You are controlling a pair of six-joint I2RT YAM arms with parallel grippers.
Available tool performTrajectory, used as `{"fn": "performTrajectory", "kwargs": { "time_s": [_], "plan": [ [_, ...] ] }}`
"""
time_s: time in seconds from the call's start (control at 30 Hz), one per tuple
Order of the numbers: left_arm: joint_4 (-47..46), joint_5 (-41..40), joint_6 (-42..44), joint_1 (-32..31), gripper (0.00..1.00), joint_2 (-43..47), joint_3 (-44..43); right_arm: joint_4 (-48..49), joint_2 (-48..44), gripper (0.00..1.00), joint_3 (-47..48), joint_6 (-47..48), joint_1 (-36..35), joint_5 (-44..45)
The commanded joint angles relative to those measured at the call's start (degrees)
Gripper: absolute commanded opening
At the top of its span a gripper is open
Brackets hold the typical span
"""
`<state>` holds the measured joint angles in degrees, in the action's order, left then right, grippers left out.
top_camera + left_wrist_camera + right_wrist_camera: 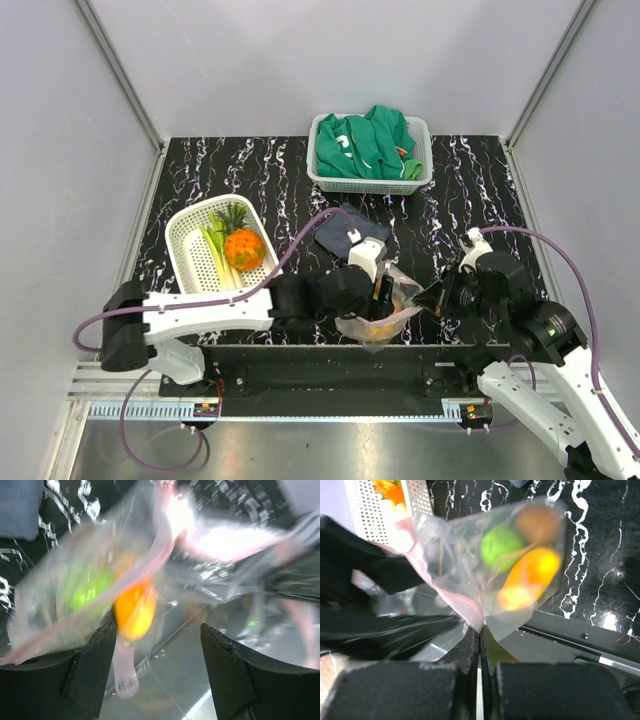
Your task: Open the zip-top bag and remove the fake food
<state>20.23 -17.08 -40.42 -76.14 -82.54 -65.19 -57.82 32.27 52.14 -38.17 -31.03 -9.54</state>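
Observation:
The clear zip-top bag (378, 322) hangs over the table's near edge, between my two arms. My right gripper (480, 632) is shut on its pinkish zip strip (465, 605). Fake food shows through the plastic: a green round piece (501, 547), an orange piece (535, 572) and a brownish one (537, 522). My left gripper (157, 650) stands wide open at the bag (100, 565), with loose plastic between its fingers (95, 670). A pink tab of the strip dangles beside the left finger. More fake food, an orange pineapple (244, 248) and a pale leek (218, 252), lies in a white basket (185, 245).
A second white basket (424, 170) at the back holds a green garment (365, 145). A dark grey-blue cloth (340, 228) lies on the black marbled table (450, 215) just behind the left gripper. Grey walls close in both sides.

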Motion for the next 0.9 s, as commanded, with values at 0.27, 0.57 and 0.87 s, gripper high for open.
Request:
{"fn": "performTrajectory", "kwargs": {
  "time_s": [0.27,0.57,0.87],
  "plan": [
    [2.3,6.5,8.1,0.1,0.76,3.2,-14.5,6.3,5.4,0.0,4.6,4.5,-0.3,-5.6],
    [5.6,4.1,6.7,0.8,0.4,-2.3,-20.3,8.2,8.9,0.0,9.1,4.2,-0.2,-7.8],
    [-5.6,4.6,4.8,0.8,0.17,9.0,-0.4,6.3,10.2,0.0,9.2,3.9,-0.2,-12.0]
  ]
}}
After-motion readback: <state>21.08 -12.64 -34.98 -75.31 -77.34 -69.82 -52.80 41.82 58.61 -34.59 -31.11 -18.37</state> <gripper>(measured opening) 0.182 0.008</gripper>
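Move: The orange fake mango in the open bag is about 10 cm below the left hand and 3 cm back, level sideways. The green fake lime beside it sits some 4 cm left of that hand and 11 cm below. The grey cloth is about 16 cm ahead, 7 cm left and 17 cm down. From the right hand, pinching the bag's rim, the mango lies roughly 8 cm left, 3 cm back and 14 cm below. Left hand rises about 12 cm, then sinks 6 above the bag, fingers closing; right draws the pinched rim up-left. ##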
